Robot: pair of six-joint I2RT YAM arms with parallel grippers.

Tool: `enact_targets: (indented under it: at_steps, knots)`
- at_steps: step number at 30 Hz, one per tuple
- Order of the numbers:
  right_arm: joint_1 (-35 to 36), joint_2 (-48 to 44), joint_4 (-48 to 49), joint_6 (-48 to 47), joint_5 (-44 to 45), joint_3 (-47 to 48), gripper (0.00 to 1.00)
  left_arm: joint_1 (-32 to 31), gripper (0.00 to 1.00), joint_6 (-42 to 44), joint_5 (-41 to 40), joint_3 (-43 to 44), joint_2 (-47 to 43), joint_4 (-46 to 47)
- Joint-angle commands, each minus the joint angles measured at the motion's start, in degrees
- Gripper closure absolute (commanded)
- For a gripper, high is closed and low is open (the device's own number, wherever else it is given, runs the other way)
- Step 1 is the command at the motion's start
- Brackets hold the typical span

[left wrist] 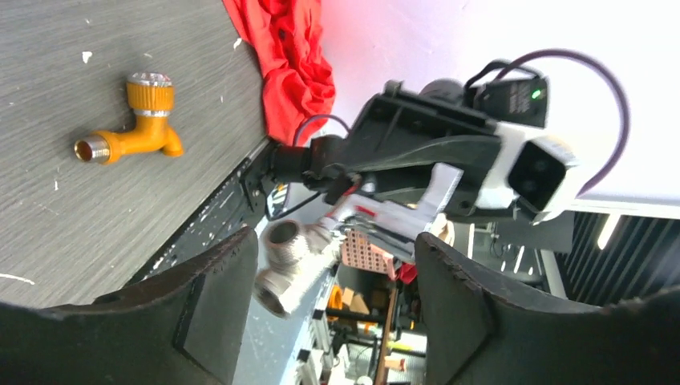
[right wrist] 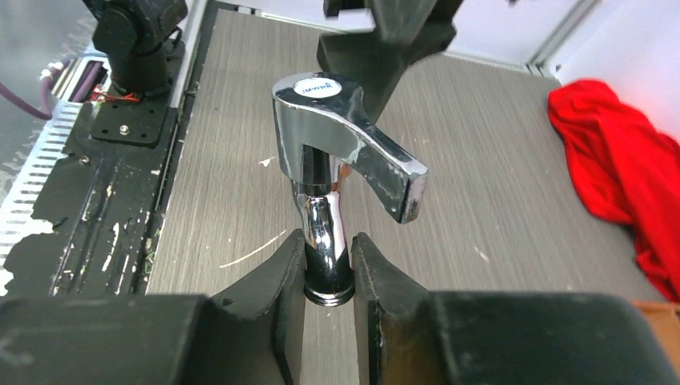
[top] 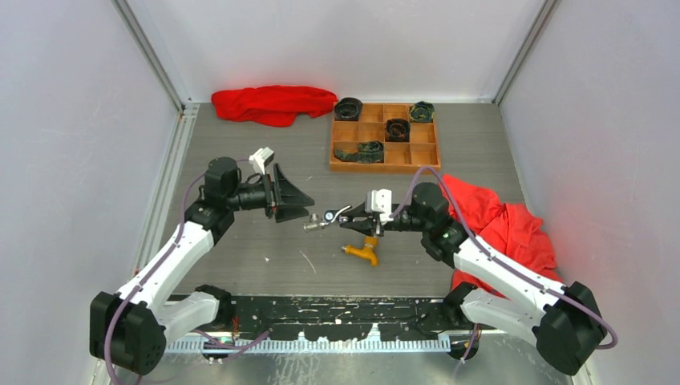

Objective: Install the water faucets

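In the right wrist view my right gripper [right wrist: 329, 258] is shut on the lower stem of the shiny silver water faucet [right wrist: 329, 152], whose lever handle points right. From above, that silver faucet [top: 321, 220] sticks out leftward from the right gripper [top: 346, 222], above the table. My left gripper [top: 298, 200] stands open just left of it. In the left wrist view the faucet's threaded ends [left wrist: 293, 265] lie near one finger [left wrist: 216, 297], apart from both, and the left gripper [left wrist: 335, 245] holds nothing. The orange-yellow faucet [top: 362, 250] [left wrist: 128, 132] lies flat on the table below the right gripper.
A wooden compartment tray [top: 346, 132] with dark round rolls sits at the back right. One red cloth [top: 273, 103] lies at the back left, another [top: 505, 228] under the right arm. A black plate [top: 337, 309] runs along the near edge.
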Motion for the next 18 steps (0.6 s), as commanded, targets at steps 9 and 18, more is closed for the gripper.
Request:
enact_targets:
  at_steps: [9, 18]
  knots:
    - [0.26, -7.15, 25.47, 16.57, 13.83, -10.65, 1.00, 2.81, 0.20, 4.67, -8.02, 3.47, -6.21, -5.71]
    - [0.23, -5.76, 39.73, 23.39, 14.73, -14.62, 1.00, 2.93, 0.06, -9.48, -8.03, -7.10, -12.38, 9.69]
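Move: The assembled silver faucet, held in the right fingers by its spout end, has its middle about 3 cm to the right hand's left, level with it. From the open left hand that middle lies roughly 5 cm to the right, 2 cm back and slightly lower. The orange faucet lies on the table about 22 cm below the right hand, 4 cm to its right and about level fore and aft. Opening wide, the left hand retreats 3 cm left and up; the right turns the held faucet 20 degrees. ##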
